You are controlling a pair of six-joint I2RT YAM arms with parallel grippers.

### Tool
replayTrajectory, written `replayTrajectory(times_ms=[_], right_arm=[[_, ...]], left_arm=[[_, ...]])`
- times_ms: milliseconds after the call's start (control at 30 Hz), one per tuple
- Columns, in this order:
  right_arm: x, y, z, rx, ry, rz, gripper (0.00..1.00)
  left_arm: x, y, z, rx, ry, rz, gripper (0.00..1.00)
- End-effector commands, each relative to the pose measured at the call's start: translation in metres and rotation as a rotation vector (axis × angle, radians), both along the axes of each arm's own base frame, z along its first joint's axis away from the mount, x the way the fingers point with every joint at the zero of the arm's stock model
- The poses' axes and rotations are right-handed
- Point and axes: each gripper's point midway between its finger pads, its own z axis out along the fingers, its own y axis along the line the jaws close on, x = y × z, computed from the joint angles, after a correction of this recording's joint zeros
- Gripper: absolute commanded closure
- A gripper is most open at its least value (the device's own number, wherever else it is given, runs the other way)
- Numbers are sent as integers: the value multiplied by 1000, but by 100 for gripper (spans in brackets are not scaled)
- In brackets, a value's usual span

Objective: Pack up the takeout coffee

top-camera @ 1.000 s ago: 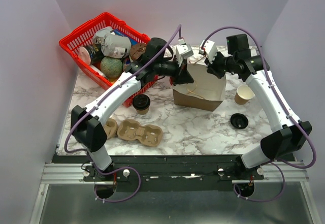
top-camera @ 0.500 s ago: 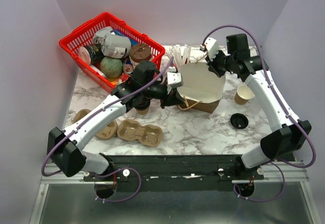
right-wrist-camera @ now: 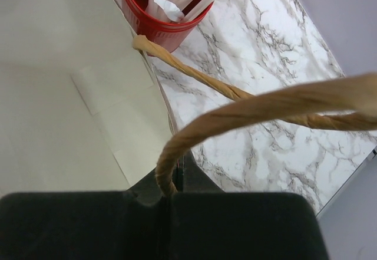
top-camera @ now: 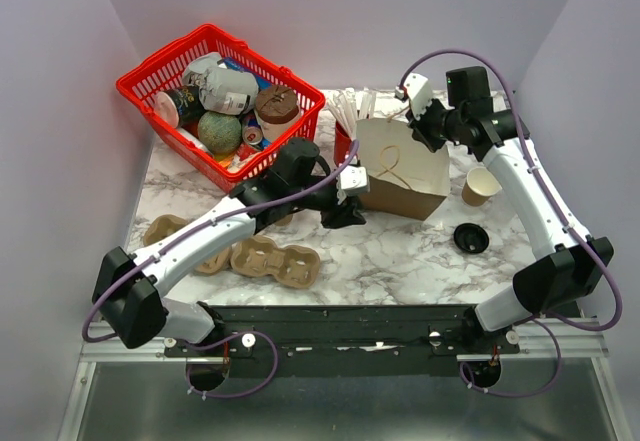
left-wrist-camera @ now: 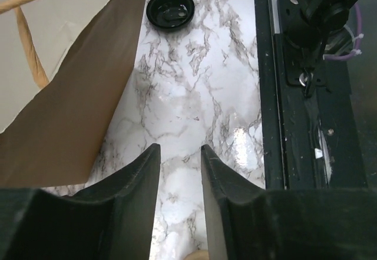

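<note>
The takeout coffee is hidden, my left arm lying over the spot beside the bag. A brown paper bag stands open on the marble, pale inside. My right gripper is shut on the bag's twisted paper handle, which runs into the jaws. My left gripper hangs low at the bag's near left corner. In the left wrist view it is open, with only marble between its fingers and the bag's brown side to the left.
A red straw cup stands behind the bag. A loose black lid and a lidless tan cup sit to the right. At the back left is a red basket full of goods, and cardboard cup carriers lie at the near left.
My left gripper let go of the bag's near handle, opened, and dropped toward the table. The bag swung back from its tilt and stands more upright. The right gripper kept its hold.
</note>
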Motion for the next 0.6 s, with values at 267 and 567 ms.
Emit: replayTrajectory(times_ms=[267,567], right_arm=[[-4,-3,10,-2,-45,-4,99],[-27,-12,12,-37,-46,17,100]], left_arm=[[9,40,105,-109,-344,95,33],[9,105,60,189,-222,-4,30]])
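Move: The lidded coffee cup stands about 18 cm to the left gripper's left, some 7 cm farther out and 12 cm below it. Nearer cup tray: roughly 19 cm left, 3 cm back and 17 cm below this gripper. The paper bag's middle is about 15 cm ahead of it, 12 cm to its right and 8 cm down. From the right gripper, the coffee cup lies about 37 cm left, 5 cm back and 16 cm lower. Lift the left gripper clear of the paper bag's near left side, about 12 cm up, drifting some 6 cm left to the coffee cup's side and easing forward only at the end. Roll the wrist about 20 degrees on the way and spread the already parted fingers wider. Keep the right fingers shut on the bag's rim beside the handle. ##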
